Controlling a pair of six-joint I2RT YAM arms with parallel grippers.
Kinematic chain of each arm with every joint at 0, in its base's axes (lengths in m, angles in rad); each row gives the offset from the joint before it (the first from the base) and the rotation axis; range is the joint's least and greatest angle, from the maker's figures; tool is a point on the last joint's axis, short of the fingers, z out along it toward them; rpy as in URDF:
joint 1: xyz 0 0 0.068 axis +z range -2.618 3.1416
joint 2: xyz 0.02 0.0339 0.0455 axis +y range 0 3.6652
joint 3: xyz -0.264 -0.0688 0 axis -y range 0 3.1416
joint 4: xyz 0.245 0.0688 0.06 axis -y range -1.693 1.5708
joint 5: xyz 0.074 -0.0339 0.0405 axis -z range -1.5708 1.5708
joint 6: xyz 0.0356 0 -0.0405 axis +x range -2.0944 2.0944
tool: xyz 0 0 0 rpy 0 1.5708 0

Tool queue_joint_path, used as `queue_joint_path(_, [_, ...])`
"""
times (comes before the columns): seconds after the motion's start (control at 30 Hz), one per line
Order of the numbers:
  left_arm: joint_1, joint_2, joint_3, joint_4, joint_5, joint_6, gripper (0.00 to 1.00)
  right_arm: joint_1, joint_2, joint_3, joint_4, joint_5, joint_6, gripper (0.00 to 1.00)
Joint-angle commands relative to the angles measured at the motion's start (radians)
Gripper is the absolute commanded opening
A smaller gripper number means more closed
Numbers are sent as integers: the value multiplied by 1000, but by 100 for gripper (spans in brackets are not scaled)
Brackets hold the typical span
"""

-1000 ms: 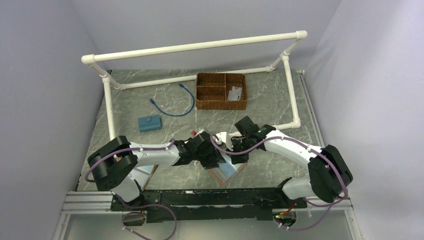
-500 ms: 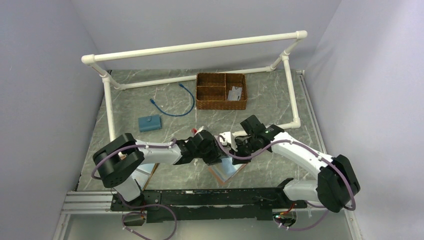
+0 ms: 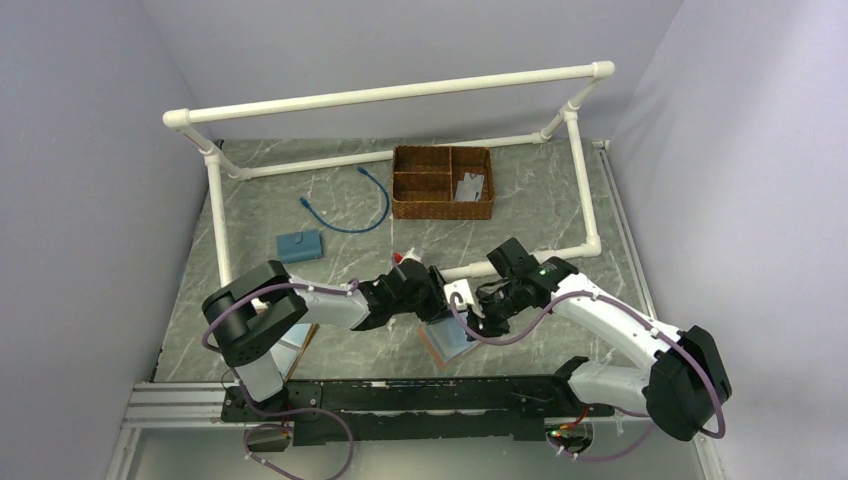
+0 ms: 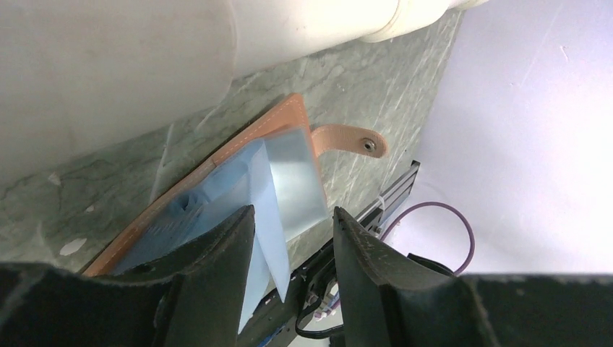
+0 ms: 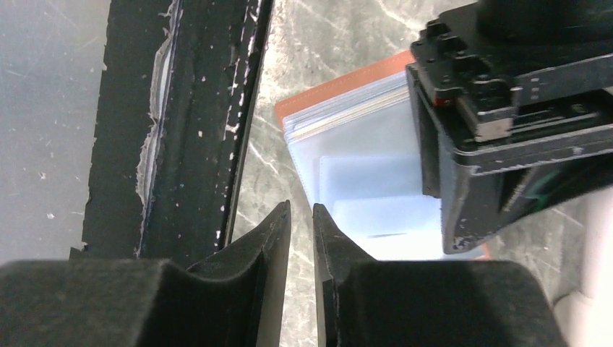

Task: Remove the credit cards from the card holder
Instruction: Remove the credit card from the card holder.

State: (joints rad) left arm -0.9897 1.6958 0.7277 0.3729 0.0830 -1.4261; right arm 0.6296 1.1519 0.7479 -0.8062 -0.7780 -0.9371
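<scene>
The card holder (image 3: 447,343) lies open near the table's front edge, its reddish-brown leather rim (image 4: 278,119) round grey-blue pockets and its snap strap (image 4: 354,139) sticking out. My left gripper (image 3: 436,308) is low over its far end. Those jaws (image 4: 293,213) stand apart, with one raised blue pocket leaf (image 4: 267,217) between them against the left finger. My right gripper (image 3: 478,322) is at the holder's right side. In the right wrist view its jaws (image 5: 301,206) leave a narrow slit showing only table. Pale credit cards (image 5: 361,173) show faintly through the pockets.
A wicker basket (image 3: 400,212) stands at the back with a grey item in it. A blue cable (image 3: 350,215) and a blue block (image 3: 299,245) lie at the back left. A white pipe frame (image 3: 400,95) rings the table. The black rail (image 3: 400,395) runs just in front of the holder.
Both arms have shifted to the right, and the left gripper has come further over the holder. The right gripper has slid along to the holder's right side. The holder stays in place.
</scene>
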Motion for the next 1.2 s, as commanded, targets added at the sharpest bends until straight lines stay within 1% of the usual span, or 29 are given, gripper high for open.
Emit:
queue_joint_path(0.0, [5, 24, -5, 105, 26, 10, 50, 39, -17, -40, 60, 21, -23, 20])
queue_joint_path(0.23, [14, 47, 3, 124, 44, 4, 50, 134, -47, -97, 171, 135, 3, 19])
queue_joint_path(0.43, [18, 58, 13, 140, 64, 6, 50, 200, -15, -117, 256, 248, 48, 19])
queue_joint_path(0.6, [19, 70, 16, 150, 74, 3, 50, 247, -18, -109, 253, 218, 50, 19])
queue_joint_path(0.67, [19, 74, 16, 155, 77, 1, 50, 260, -6, -110, 262, 227, 61, 19])
queue_joint_path(0.87, [20, 56, 10, 152, 73, 6, 51, 268, 61, -95, 299, 371, 119, 19])
queue_joint_path(0.97, [22, 25, 12, 98, 60, 25, 51, 266, 88, -85, 297, 433, 148, 18])
queue_joint_path(1.17, [27, -69, 6, -2, 23, 65, 52, 249, 131, -51, 266, 490, 173, 16])
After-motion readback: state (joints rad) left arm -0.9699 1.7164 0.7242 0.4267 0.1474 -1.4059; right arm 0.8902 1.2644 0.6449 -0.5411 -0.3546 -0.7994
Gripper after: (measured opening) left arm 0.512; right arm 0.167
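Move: The open card holder's middle lies about 4 cm to the left of my right hand, roughly 1 cm ahead and some 7 cm below it. From that hand the white pipe is about 14 cm straight ahead and the black rail some 10 cm straight back, both low at table level. From my left hand, at its forward edge, the card holder is about 6 cm back, 2 cm to the right and 5 cm below. I lower my nearly shut right fingers about 6.5 cm onto the card holder's pages, first swinging slightly back and left, then coming forward and a little right as I go on down. On the way I tilt the wrist some 20 degrees so the fingertips point more steeply down, ending right over or on a sleeve. My left hand stays by the pages with its fingers half open. ##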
